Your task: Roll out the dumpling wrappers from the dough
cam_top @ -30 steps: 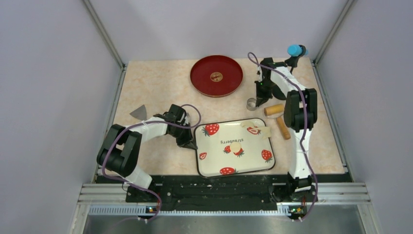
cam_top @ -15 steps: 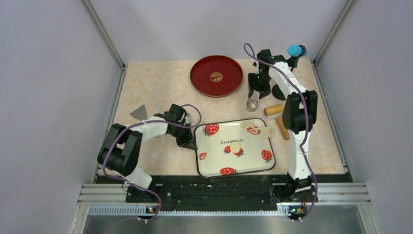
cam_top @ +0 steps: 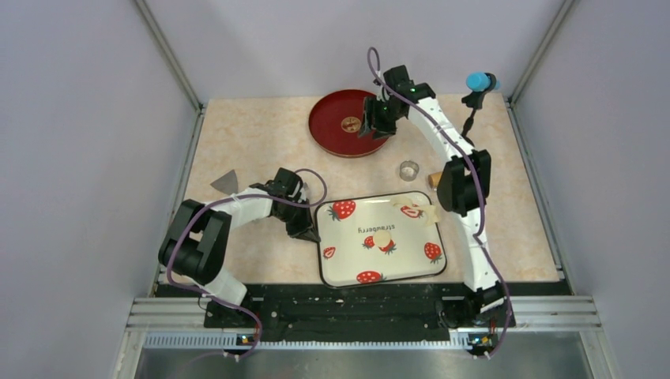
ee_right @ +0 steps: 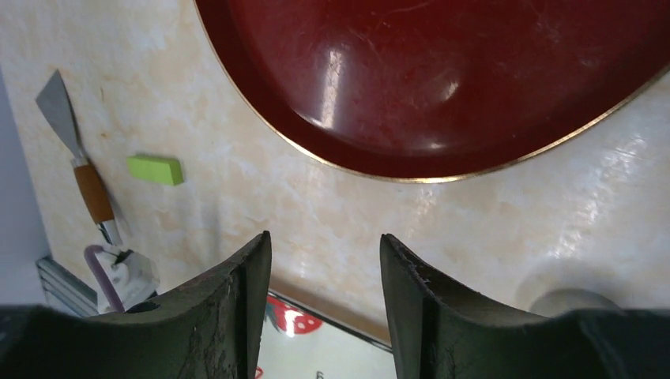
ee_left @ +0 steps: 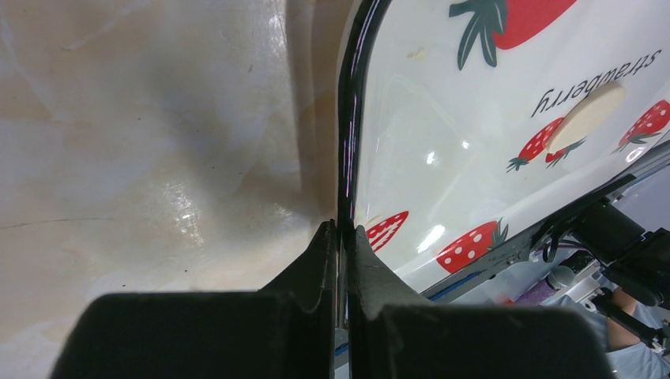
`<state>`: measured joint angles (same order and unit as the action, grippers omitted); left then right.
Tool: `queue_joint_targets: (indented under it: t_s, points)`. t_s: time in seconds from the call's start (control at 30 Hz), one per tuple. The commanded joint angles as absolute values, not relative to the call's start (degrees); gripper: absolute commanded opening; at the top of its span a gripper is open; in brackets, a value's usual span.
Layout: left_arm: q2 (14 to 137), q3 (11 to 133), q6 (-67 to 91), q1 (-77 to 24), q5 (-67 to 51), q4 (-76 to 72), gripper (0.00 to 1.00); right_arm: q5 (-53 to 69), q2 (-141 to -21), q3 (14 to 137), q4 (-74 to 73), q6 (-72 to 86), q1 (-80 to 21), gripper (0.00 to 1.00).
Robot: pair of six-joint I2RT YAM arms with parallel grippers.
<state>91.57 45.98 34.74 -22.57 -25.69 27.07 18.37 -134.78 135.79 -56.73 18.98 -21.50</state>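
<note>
A round dumpling wrapper (cam_top: 382, 238) (ee_left: 589, 117) lies in the middle of the strawberry tray (cam_top: 340, 268). A pale piece of dough (cam_top: 429, 213) rests at the tray's far right corner. My left gripper (cam_top: 306, 230) (ee_left: 341, 233) is shut on the tray's black left rim (ee_left: 348, 142). My right gripper (cam_top: 371, 126) (ee_right: 325, 245) hangs open and empty over the near right edge of the red plate (cam_top: 348, 126) (ee_right: 442, 79). The small metal ring (cam_top: 408, 170) stands alone on the table.
The wooden roller (cam_top: 434, 180) lies mostly hidden behind my right arm. A scraper (cam_top: 225, 183) (ee_right: 79, 158) lies at the left, with a green block (ee_right: 156, 169) near it. A blue-capped stand (cam_top: 478, 80) stands at the far right corner. Walls enclose the table.
My right gripper opened beside the metal ring, left it on the table, and swung left to the red plate. The left gripper has not moved.
</note>
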Motion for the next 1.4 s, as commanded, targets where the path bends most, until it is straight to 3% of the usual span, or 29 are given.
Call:
queue_joint_targets:
  t_s: [0.0,0.3,0.37,0.77,1.37]
  points:
    - [93.83,45.32,32.05,-22.19,-18.49,27.77,0.00,23.47,-137.87,137.40,-45.09,27.97,-20.42,0.49]
    - [94.63,45.09,32.24,-22.24,-18.78,27.08,0.00,22.78,-148.45,141.47,-38.89,41.04,-19.18,0.05]
    - [94.68,45.18,32.24,-22.16,-18.84,27.19,0.00,21.74,-149.87,141.54,-39.66,41.16,-19.01,0.00]
    - [93.77,45.83,34.87,-22.15,-18.65,26.38,0.00,27.33,-149.97,138.49,-52.51,30.94,-18.08,0.00]
    - [97.23,48.52,39.15,-21.67,-21.88,23.22,0.00,26.03,-133.71,118.45,-65.26,16.32,-20.43,0.00]
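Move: The open right hand hangs over the near right part of the red plate; the plate's middle lies about 10 cm ahead, 7 cm to its left and 13 cm below. The clear cup stands some 6 cm back and 11 cm to the hand's right, and the strawberry tray's middle about 26 cm back and 3 cm right, both low on the table. From the left hand, the red plate is roughly 37 cm ahead and 11 cm to the right, near its own height. Forward and down first, the right hand reaches about 6 cm out while its fingers close empty, dropping some 11 cm into the red plate. Then it draws back about 13 cm, level and drifting slightly right, the shut fingertips hooking the inside of the plate's near rim and dragging it towards the robot, the wrist tipping until the fingers no longer slant forward. ##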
